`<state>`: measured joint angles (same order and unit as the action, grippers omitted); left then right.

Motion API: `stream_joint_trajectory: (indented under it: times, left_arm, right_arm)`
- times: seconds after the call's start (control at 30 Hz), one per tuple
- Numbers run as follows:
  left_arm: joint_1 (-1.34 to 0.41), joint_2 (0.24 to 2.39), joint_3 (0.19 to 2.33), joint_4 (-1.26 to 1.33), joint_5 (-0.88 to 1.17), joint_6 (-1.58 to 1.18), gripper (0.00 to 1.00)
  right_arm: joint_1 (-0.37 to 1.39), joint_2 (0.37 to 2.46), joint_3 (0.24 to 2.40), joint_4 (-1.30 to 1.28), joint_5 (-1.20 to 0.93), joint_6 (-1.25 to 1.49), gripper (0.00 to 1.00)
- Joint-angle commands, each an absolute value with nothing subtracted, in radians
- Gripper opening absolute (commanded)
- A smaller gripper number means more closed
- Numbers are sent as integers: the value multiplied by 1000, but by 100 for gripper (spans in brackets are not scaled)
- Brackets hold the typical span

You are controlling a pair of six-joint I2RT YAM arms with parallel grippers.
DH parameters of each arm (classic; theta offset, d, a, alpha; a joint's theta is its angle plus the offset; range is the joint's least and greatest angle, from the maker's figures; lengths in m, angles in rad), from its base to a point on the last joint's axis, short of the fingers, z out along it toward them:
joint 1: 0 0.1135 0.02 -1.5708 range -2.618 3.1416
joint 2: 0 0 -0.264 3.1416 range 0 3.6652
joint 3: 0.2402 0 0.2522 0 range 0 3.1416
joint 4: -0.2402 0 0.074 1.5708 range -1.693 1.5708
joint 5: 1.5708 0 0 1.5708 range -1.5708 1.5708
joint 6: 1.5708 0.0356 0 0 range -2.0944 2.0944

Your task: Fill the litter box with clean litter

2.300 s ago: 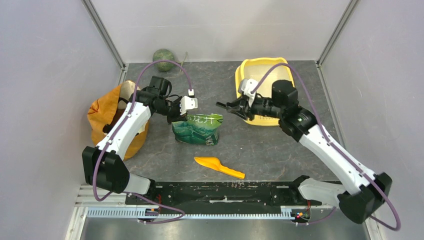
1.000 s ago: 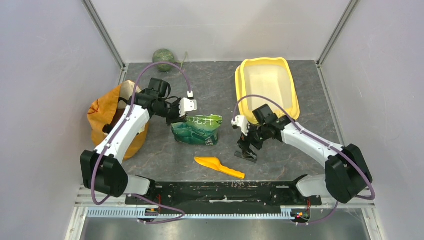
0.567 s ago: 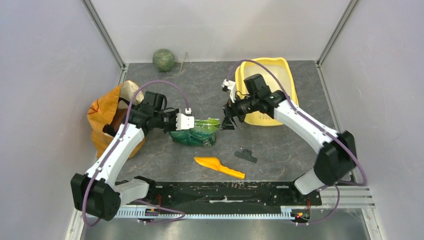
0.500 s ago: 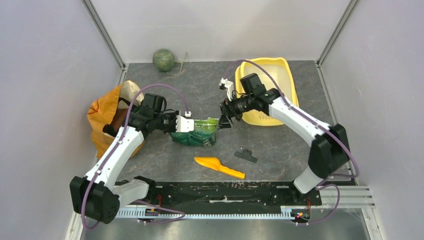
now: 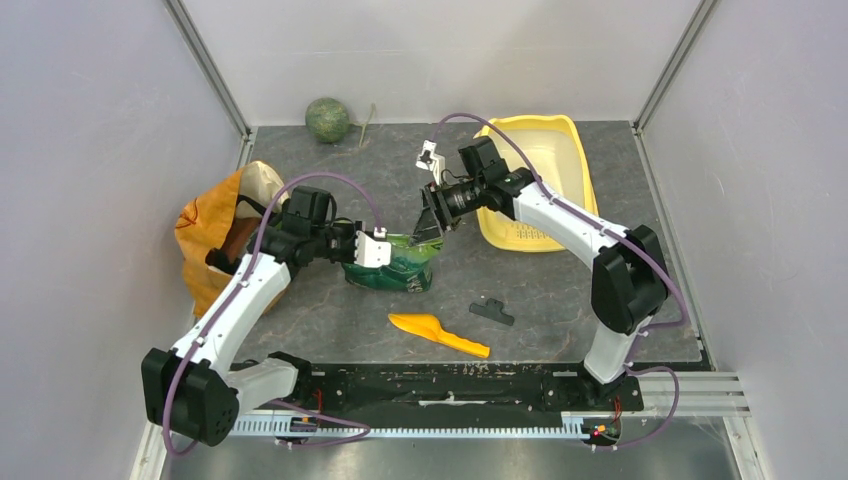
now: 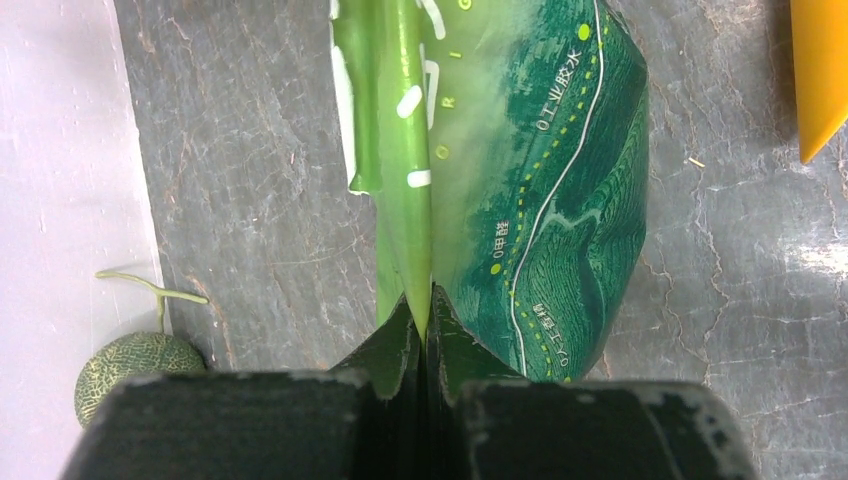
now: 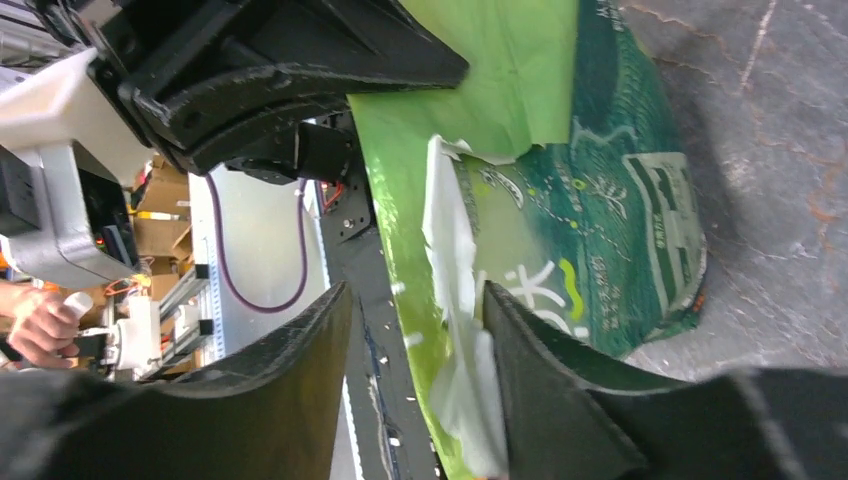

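Observation:
The yellow litter box (image 5: 589, 190) sits at the back right with a pale basin; no clean litter shows in any view. A green printed pouch (image 5: 395, 262) stands mid-table. My left gripper (image 5: 376, 249) is shut on the pouch's top seam at its left end, and in the left wrist view the jaws (image 6: 428, 312) pinch the flat green edge of the pouch (image 6: 540, 200). My right gripper (image 5: 428, 226) is at the pouch's top right corner. Its fingers (image 7: 415, 295) stand open on either side of the pouch's torn top edge (image 7: 445, 250), the right finger against it.
An orange scoop (image 5: 440, 335) lies near the front edge, with a small black piece (image 5: 490, 311) to its right. An orange-yellow bag (image 5: 215, 240) slumps at the left wall. A green melon (image 5: 327, 118) rests at the back.
My right gripper left the small black piece on the table and swung back-left to the pouch's top corner, its jaws narrowing. The left gripper kept its hold on the pouch.

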<state>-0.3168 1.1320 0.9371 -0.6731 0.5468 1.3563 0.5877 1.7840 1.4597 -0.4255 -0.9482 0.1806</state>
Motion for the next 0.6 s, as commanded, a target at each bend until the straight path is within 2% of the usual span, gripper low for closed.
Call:
stream_joint_trajectory:
  times: [0.0, 0.1, 0.17, 0.23, 0.27, 0.33, 0.4, 0.43, 0.5, 0.57]
  left_arm:
    - [-339, 1104, 956, -533, 593, 1420, 2]
    - [-344, 1102, 955, -529, 582, 1422, 2]
    - [-346, 1101, 953, -515, 574, 1414, 2]
    - [-345, 1100, 948, -502, 560, 1400, 2]
    - [-346, 1099, 945, -493, 556, 1392, 2]
    - [-346, 1093, 938, -493, 550, 1392, 2]
    - [-347, 1084, 934, -508, 541, 1385, 4]
    - [-348, 1079, 938, -523, 533, 1375, 12]
    - [-347, 1070, 965, -557, 513, 1308, 28]
    - [-347, 1076, 1035, -619, 480, 1150, 38]
  right_arm:
    - [603, 1814, 1515, -386, -1013, 208, 52]
    - [605, 1826, 1521, -399, -1019, 203, 41]
    - [606, 1831, 1523, -410, -1025, 203, 41]
    - [607, 1839, 1531, -441, -1019, 188, 49]
    - [607, 1844, 1536, -464, -1016, 174, 44]
    - [607, 1847, 1539, -488, -1018, 143, 21]
    - [607, 1840, 1542, -488, -1001, 129, 4]
    - [607, 1837, 1550, -488, -990, 126, 0]
    - [606, 1831, 1566, -489, -975, 114, 0]
    - [606, 1818, 1574, -491, -958, 97, 0]
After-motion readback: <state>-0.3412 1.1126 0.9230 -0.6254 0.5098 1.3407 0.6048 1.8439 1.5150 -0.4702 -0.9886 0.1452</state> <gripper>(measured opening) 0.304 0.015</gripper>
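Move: The bag's torn top edge, lined white, already stands between the open right fingers, about 1 cm left of and 1 cm below the hand point. From that hand the litter bag's body is centred some 7 cm left, 5 cm back and 11 cm down. The litter box is about 23 cm right and 10 cm ahead; the grey cutter 15 cm right and 15 cm back, both some 16 cm lower. From the left gripper, shut on the bag's folded top, the torn edge is roughly 10 cm right and 1 cm ahead. Ease the right gripper about 1 cm left and slightly down onto the bag's torn edge, and close its fingers from well open to shut, pinching the white-lined film. Hold the left gripper on the folded top almost in place; once the right has shut, begin opening the left fingers to about a third and lift it some 0.5 cm. ##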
